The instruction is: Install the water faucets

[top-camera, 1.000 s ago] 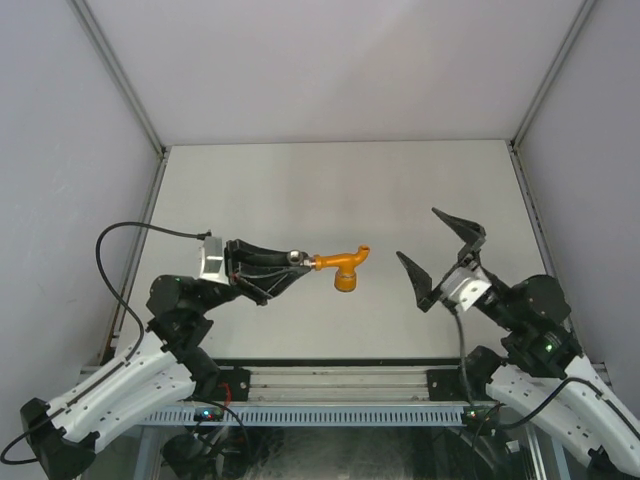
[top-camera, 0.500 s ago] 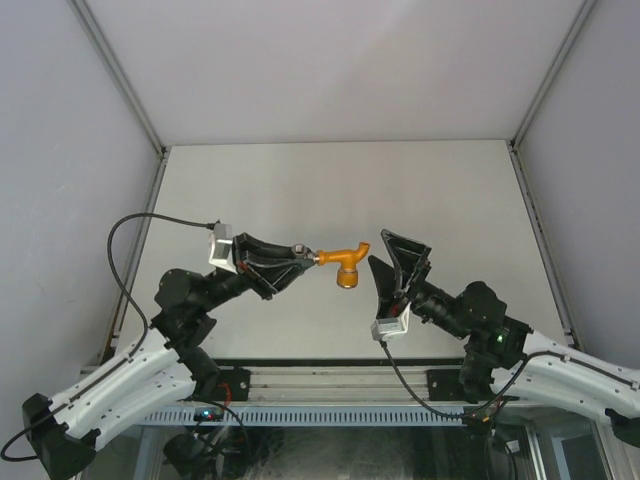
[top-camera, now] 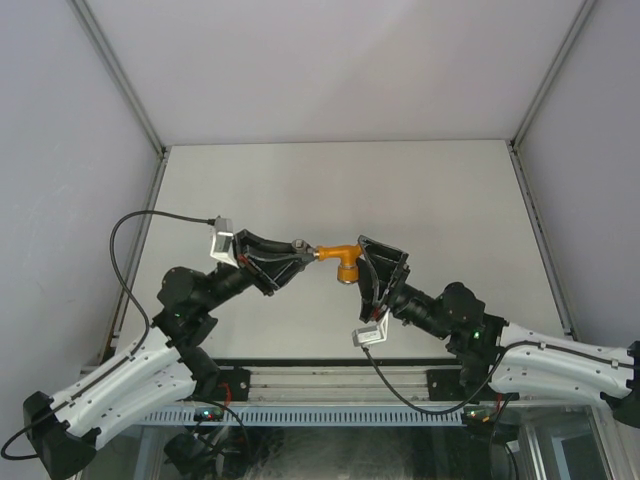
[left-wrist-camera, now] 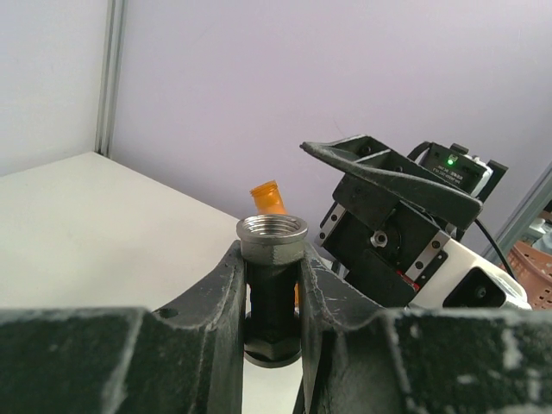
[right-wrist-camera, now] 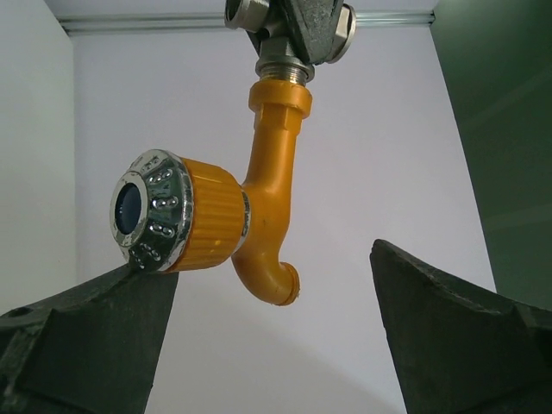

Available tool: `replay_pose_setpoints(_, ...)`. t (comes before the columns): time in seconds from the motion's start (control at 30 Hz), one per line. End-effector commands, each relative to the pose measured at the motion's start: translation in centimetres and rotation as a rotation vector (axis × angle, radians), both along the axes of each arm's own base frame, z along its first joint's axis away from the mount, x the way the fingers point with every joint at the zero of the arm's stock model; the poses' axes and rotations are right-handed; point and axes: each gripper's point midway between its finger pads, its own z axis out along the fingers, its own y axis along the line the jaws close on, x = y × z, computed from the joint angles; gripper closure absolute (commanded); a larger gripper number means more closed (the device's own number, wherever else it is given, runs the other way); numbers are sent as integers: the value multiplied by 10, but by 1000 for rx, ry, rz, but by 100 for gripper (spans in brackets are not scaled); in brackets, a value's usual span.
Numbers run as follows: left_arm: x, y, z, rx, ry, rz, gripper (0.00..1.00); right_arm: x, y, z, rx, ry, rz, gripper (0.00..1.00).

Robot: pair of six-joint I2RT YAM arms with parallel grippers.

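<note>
The water faucets hang above the table as one piece: an orange tap body (top-camera: pixel 343 260) (right-wrist-camera: pixel 269 185) with a curved spout, a ribbed orange knob (right-wrist-camera: pixel 197 216) with a chrome cap, and a grey metal fitting (top-camera: pixel 299 247) (left-wrist-camera: pixel 272 239) (right-wrist-camera: pixel 295 33) at its end. My left gripper (top-camera: pixel 296 254) (left-wrist-camera: pixel 273 263) is shut on the grey fitting and holds it up. My right gripper (top-camera: pixel 364 270) (right-wrist-camera: pixel 272 310) is open, its fingers on either side of the tap. One right fingertip (right-wrist-camera: pixel 129 289) lies just under the knob's cap; the other finger stands well off the spout.
The white table (top-camera: pixel 420 190) spreads beneath both arms, with grey walls on three sides. A metal rail (top-camera: pixel 330 380) runs along the near edge between the arm bases. The right arm's camera block (left-wrist-camera: pixel 414 250) sits well to the right of the tap in the left wrist view.
My right arm has swung in from the right and brought its open fingers around the orange tap. The left arm shifted the held faucet only slightly.
</note>
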Motion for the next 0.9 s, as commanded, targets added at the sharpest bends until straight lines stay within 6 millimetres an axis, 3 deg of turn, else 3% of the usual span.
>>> replay_pose_setpoints(0.0, -7, 14, 58, -133, -76, 23, 100, -11, 3, 21, 102, 11, 66, 14)
replay_pose_setpoints(0.3, -5, 8, 54, -127, -44, 2, 100, -16, 10, 19, 108, 49, 113, 41)
replay_pose_setpoints(0.6, -8, 1, 50, -123, -27, -44, 100, -15, 14, 26, 116, 41, 120, 49)
replay_pose_setpoints(0.77, -17, -5, 46, -79, -75, -101, 100, -21, 12, 31, 134, 137, 161, 68)
replay_pose_setpoints(0.87, -23, -7, 43, -46, -100, -129, 100, -26, 8, 33, 153, 209, 192, 74)
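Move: The faucet's spout end sits between the right hand's open jaws, about 2 cm to the left and 1 cm ahead, level with the hand. Its knob is roughly 4 cm left, 2 cm back and 2 cm lower; the metal fitting in the left hand lies some 14 cm left and 3 cm ahead, about level. From the left hand the spout is about 11 cm right, 1 cm ahead and level. The right hand, nearly in place, closes its jaws two-thirds around the spout; the left lifts its load 1 cm. ##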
